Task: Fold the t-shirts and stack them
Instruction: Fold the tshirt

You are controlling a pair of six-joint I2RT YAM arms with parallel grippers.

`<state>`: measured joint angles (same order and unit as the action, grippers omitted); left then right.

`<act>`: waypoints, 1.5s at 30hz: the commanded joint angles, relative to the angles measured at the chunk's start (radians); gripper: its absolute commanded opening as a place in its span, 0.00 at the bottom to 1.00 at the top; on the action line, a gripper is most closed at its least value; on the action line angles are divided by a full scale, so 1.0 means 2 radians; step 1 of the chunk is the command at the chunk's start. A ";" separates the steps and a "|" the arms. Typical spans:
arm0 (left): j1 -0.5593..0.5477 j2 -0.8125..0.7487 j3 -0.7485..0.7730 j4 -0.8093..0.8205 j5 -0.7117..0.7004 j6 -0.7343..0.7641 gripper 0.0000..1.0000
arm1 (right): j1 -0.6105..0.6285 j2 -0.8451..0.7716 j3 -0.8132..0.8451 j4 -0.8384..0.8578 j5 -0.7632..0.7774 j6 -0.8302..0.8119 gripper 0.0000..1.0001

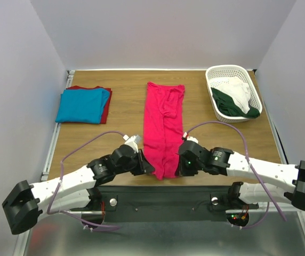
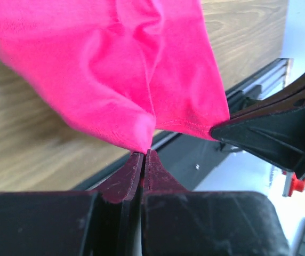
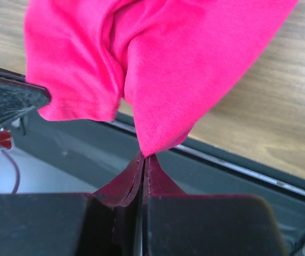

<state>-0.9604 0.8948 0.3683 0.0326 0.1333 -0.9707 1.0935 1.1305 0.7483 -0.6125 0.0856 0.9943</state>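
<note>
A crimson-pink t-shirt [image 1: 163, 124] lies as a long narrow strip down the middle of the table. My left gripper [image 1: 149, 168] is shut on its near left corner [image 2: 142, 140]. My right gripper [image 1: 178, 168] is shut on its near right corner [image 3: 153, 143]. Both corners are lifted a little at the table's front edge. A folded turquoise-blue t-shirt [image 1: 81, 105] lies on a dark red t-shirt [image 1: 106, 110] at the back left.
A white lattice basket [image 1: 232, 72] at the back right holds a white and a dark green garment. The black base rail [image 1: 163, 197] runs along the table's near edge below both grippers.
</note>
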 commanded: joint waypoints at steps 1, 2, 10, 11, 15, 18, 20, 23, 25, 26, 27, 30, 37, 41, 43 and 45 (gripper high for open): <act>-0.002 -0.047 -0.005 -0.045 0.002 -0.020 0.00 | 0.009 -0.028 -0.002 -0.020 -0.005 0.019 0.00; -0.002 -0.052 -0.005 -0.058 0.002 -0.022 0.00 | 0.011 -0.031 -0.001 -0.022 -0.006 0.021 0.01; -0.024 -0.082 -0.012 -0.081 0.003 -0.045 0.00 | 0.041 -0.033 -0.001 -0.037 -0.018 0.034 0.00; -0.028 -0.083 -0.013 -0.082 0.001 -0.051 0.00 | 0.045 -0.032 -0.002 -0.039 -0.018 0.036 0.00; -0.050 -0.085 -0.016 -0.083 -0.009 -0.069 0.00 | 0.060 -0.029 -0.009 -0.046 -0.016 0.047 0.01; -0.056 -0.091 -0.015 -0.085 -0.021 -0.073 0.00 | 0.061 -0.035 -0.008 -0.048 0.004 0.049 0.00; -0.056 -0.091 -0.015 -0.082 -0.037 -0.073 0.00 | 0.061 -0.038 -0.003 -0.049 0.037 0.047 0.00; -0.055 -0.073 -0.012 -0.054 -0.063 -0.065 0.00 | 0.060 -0.031 0.015 -0.050 0.074 0.036 0.00; -0.052 -0.038 -0.007 -0.019 -0.063 -0.051 0.00 | 0.059 -0.015 0.035 -0.052 0.109 0.022 0.00; -0.051 -0.023 -0.005 -0.003 -0.063 -0.046 0.00 | 0.058 -0.008 0.041 -0.051 0.133 0.017 0.00; -0.046 -0.007 0.007 0.005 -0.063 -0.039 0.00 | 0.055 0.001 0.046 -0.051 0.140 0.011 0.00; -0.033 0.064 0.042 0.016 -0.085 -0.002 0.00 | 0.029 0.041 0.071 -0.051 0.168 -0.018 0.00; 0.047 0.093 0.071 0.050 -0.070 0.060 0.00 | -0.037 0.090 0.107 -0.041 0.182 -0.093 0.01; 0.083 0.115 0.093 0.068 -0.042 0.093 0.00 | -0.067 0.116 0.124 -0.025 0.177 -0.128 0.00; 0.093 0.143 0.105 0.079 -0.025 0.107 0.00 | -0.088 0.128 0.134 -0.013 0.176 -0.141 0.00; 0.104 0.162 0.115 0.097 -0.009 0.113 0.00 | -0.111 0.146 0.141 -0.001 0.171 -0.161 0.00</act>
<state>-0.7803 1.1660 0.5446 0.1364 0.0544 -0.8246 0.9371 1.3861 0.9779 -0.6861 0.4015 0.7685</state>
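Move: The t-shirt strip runs forward over the table from its near end, already held by both hands. Its middle lies about 23 cm ahead of the left hand, 5 cm to its right and 8 cm below. From the right hand, the middle is also about 23 cm ahead, some 6 cm left and 7 cm below. The blue folded shirt lies roughly 35 cm ahead and 38 cm left of the left hand, the white basket about 40 cm ahead and 28 cm right of the right. The t-shirt's near end, still pinched at both corners, is first drawn about 4 cm back, rising a little at first, then carried some 14 cm forward over the strip towards its middle. The left hand dips about 3 cm early in the forward stroke and comes up again; the right stays nearly level, drifts slightly right and tilts some 25 degrees. Both grippers stay shut. ##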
